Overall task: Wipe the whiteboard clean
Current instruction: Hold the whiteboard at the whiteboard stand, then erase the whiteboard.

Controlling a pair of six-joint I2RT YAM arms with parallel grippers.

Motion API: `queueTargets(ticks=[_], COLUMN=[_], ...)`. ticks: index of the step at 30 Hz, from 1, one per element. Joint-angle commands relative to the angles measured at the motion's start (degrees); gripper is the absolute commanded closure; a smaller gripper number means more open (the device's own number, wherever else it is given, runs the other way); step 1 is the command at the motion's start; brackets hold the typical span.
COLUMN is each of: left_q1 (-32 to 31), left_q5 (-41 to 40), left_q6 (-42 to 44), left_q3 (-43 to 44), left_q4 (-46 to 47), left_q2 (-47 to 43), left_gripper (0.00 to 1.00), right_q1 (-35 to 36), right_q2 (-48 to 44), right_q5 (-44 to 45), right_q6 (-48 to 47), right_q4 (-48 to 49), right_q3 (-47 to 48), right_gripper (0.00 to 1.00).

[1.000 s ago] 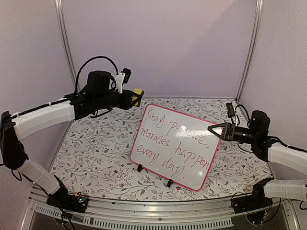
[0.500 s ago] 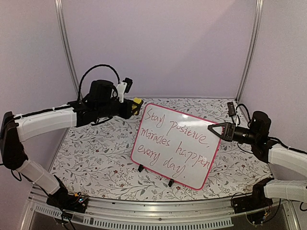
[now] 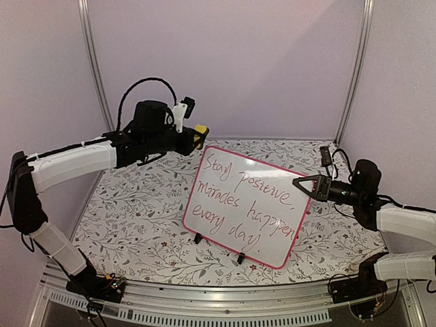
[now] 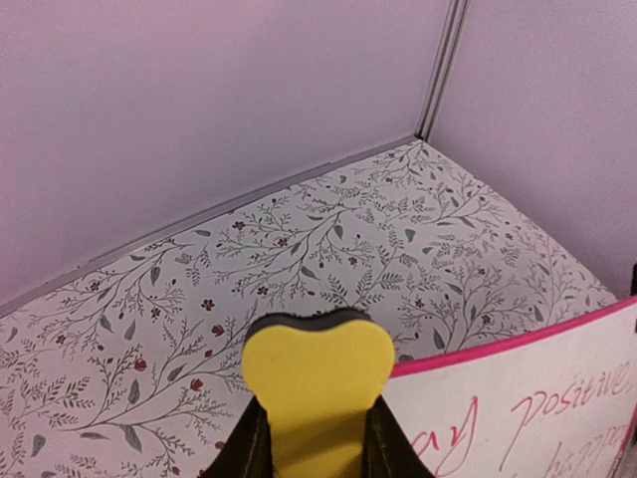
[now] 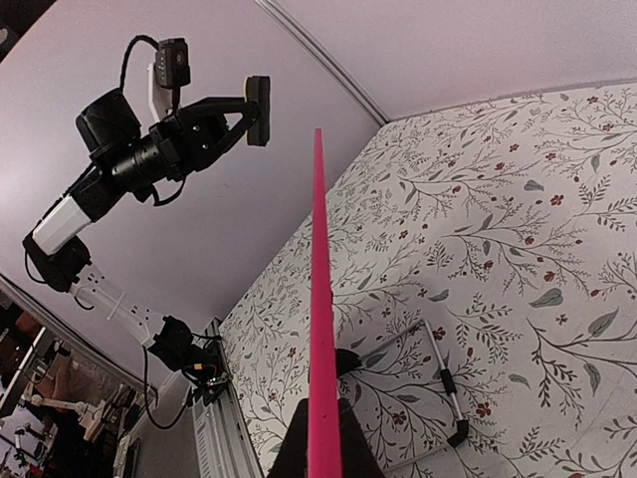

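The whiteboard (image 3: 245, 204) stands tilted on two black clip feet (image 3: 198, 238) in the middle of the floral table. It has a pink frame and red handwriting across its face. My right gripper (image 3: 301, 184) is shut on its right edge. In the right wrist view that edge is a thin pink line (image 5: 320, 299) rising from my right gripper (image 5: 323, 443). My left gripper (image 3: 194, 138) hangs just above the board's top left corner, shut on a yellow eraser (image 4: 318, 383) with a black felt face. The board's corner (image 4: 518, 398) lies below and to the right of the eraser.
A thin metal wire stand (image 5: 443, 383) lies on the floral tablecloth (image 3: 136, 204) behind the board. Purple walls with metal corner posts (image 3: 95, 68) close in the back and sides. The left arm (image 5: 149, 149) reaches in high from the left.
My left gripper with the eraser has moved a little right, closer to the board's top left corner. The board and right gripper have shifted slightly left.
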Motion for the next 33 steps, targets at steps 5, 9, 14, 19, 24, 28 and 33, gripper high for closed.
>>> queueTargets(ticks=[5, 9, 14, 19, 24, 28, 33], left_q1=[-1.2, -2.1, -4.4, -5.9, -5.9, -5.9, -6.0], left_q5=[-1.3, -3.7, -7.0, -7.0, -8.4, -8.2, -7.7], left_q6=[1.4, 2.0, 3.0, 3.3, 3.0, 3.1, 2.7], left_q3=[-3.6, -3.0, -2.5, -2.4, -2.5, -2.2, -1.4], left_q4=[0.0, -1.1, -2.5, -2.9, -3.0, -3.3, -4.1], left_q2=[1.5, 2.3, 3.3, 4.6, 4.8, 6.3, 8.2], left_gripper=[0.98, 0.99, 1.00, 1.00, 1.00, 1.00, 1.00], right_q1=[0.5, 0.5, 0.5, 0.5, 0.5, 0.5, 0.5], right_q2=[-0.4, 0.0, 0.0, -0.3, -0.4, -0.8, -0.7], right_q5=[1.3, 1.5, 1.7, 1.7, 1.4, 1.5, 1.4], right_q6=[-1.3, -1.6, -1.7, -1.9, -1.9, -1.9, -1.9], right_q4=[0.5, -0.8, -1.8, -2.4, -2.6, -2.9, -3.0], right_q3=[1.4, 2.1, 2.5, 2.5, 2.7, 2.7, 2.6], right_gripper=[1.00, 1.00, 1.00, 1.00, 1.00, 1.00, 1.00])
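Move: The left hand, already holding the eraser, has the "S" at the whiteboard's top-left corner about 10 cm below it, some 4 cm to its right and 1 cm ahead. On the board, the word "positive" lies about 21 cm right, 7 cm back and 12 cm down from that hand; "miracles" lies some 7 cm right, 7 cm back and 17 cm down. From the right hand, pinching the board's right edge, the "S" is about 31 cm left, 14 cm ahead and 2 cm lower. The left hand keeps its grip on the eraser and sinks about 8.5 cm, quickly at first and then more slowly, drifting some 2 cm right and a little back while its left side rolls up roughly 10 degrees, so that the pad comes down over the "S" just inside the board's top-left corner, seemingly against its face. The right hand stays put, still pinching the right edge and holding the board steady against the eraser's approach. ##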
